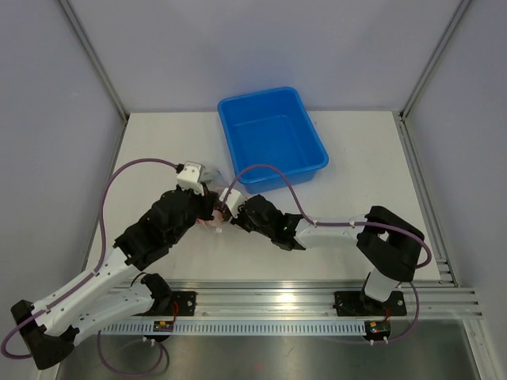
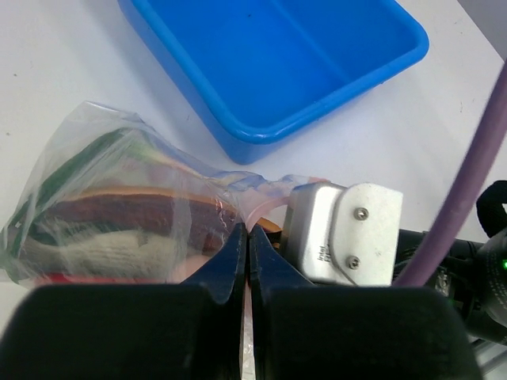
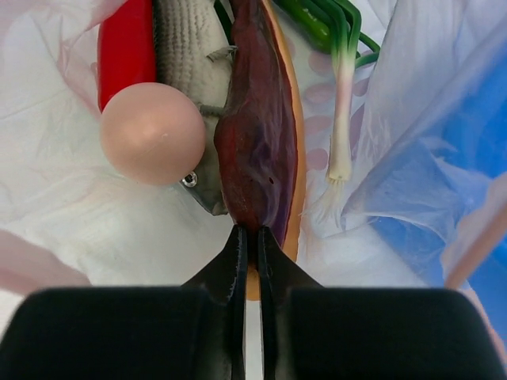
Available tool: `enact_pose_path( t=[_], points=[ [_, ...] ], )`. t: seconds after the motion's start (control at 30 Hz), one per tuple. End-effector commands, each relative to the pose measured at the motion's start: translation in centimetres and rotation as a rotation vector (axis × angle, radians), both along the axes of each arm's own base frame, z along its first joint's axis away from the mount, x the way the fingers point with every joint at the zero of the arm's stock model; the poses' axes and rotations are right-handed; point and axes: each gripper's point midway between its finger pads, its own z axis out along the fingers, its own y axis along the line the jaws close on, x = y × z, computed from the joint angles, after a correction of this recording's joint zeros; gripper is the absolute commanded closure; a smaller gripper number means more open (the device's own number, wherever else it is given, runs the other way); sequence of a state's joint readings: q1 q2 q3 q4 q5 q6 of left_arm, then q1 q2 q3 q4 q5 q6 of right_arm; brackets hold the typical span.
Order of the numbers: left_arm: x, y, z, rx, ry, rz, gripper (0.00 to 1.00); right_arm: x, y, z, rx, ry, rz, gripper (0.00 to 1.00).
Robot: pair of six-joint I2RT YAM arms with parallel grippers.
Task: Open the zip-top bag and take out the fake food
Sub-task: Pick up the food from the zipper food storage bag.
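Observation:
The zip-top bag (image 2: 119,198) lies on the white table just in front of the blue tub (image 2: 269,55). My left gripper (image 2: 248,233) is shut on the bag's pinkish mouth edge. My right gripper (image 3: 247,233) reaches into the bag's mouth, its jaws pinched on the near tip of a dark red, orange-edged piece of fake food (image 3: 257,134). Beside that piece inside the bag lie a pale pink egg (image 3: 152,133), a grey fish (image 3: 186,55), a red chilli (image 3: 125,43) and a green onion (image 3: 342,87). From above, both grippers meet at the bag (image 1: 210,224).
The blue tub (image 1: 273,138) stands at the back centre of the table with nothing showing inside it. The right wrist's silver camera housing (image 2: 344,233) sits close beside my left fingers. Purple cables loop over both arms.

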State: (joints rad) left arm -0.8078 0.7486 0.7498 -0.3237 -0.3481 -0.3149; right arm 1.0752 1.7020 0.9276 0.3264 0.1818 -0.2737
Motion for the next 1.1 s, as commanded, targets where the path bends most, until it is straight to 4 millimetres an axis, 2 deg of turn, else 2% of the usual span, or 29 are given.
enact_pose_path(
  t=[0.0, 0.17, 0.5, 0.63, 0.83, 0.9, 1.03, 1.07],
  points=[
    [0.7, -0.7, 1.9, -0.066, -0.049, 0.001, 1.0, -0.5, 0.5, 4.5, 0.129, -0.052, 0.019, 1.0],
    [1.0, -1.1, 1.1, -0.055, -0.033, 0.0, 1.0, -1.3, 0.3, 6.6, 0.206, -0.032, 0.022, 1.0],
    [2.0, -1.8, -0.5, -0.019, 0.008, 0.002, 1.0, -1.8, 0.0, 8.0, 0.259, -0.014, 0.022, 1.0],
    [2.8, -1.6, -1.7, 0.013, 0.038, 0.03, 1.0, -2.2, -0.9, 9.6, 0.288, -0.014, 0.011, 1.0],
    [5.3, 0.2, -4.2, 0.006, 0.124, 0.103, 1.0, -2.6, -2.1, 9.5, 0.255, 0.001, -0.009, 1.0],
    [6.4, 1.3, -5.4, -0.017, 0.17, 0.137, 1.0, -2.7, -2.1, 9.4, 0.244, 0.01, -0.004, 1.0],
    [7.5, 3.2, -6.1, -0.025, 0.193, 0.216, 1.0, -2.7, -2.4, 8.3, 0.183, 0.03, -0.014, 1.0],
    [7.7, 3.7, -6.3, -0.022, 0.195, 0.236, 1.0, -2.5, -2.3, 8.5, 0.181, 0.03, -0.019, 1.0]
  ],
)
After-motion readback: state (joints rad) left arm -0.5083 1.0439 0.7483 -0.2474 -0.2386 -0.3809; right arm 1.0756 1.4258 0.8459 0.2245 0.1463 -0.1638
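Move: The right hand already holds the near end of the long dark-red food inside the open bag; the food's middle is about 4 cm ahead, 5 cm left and 3 cm lower. The round pink food lies 5 cm left and 1 cm back of this hand, the blue bin some 21 cm ahead and 13 cm right. The left hand, holding the bag's rim, has the dark-red food's middle roughly 2 cm ahead, 4 cm left and 9 cm below. Still pinching the dark-red food's end, the right hand draws it up about 6 cm in two pulls, also back and right towards the bag's mouth, its left side rolling up some 10 degrees. The left keeps its pinch on the rim, easing down and slightly right, then sweeping forward, down and left, turning counter-clockwise and tipping down. ##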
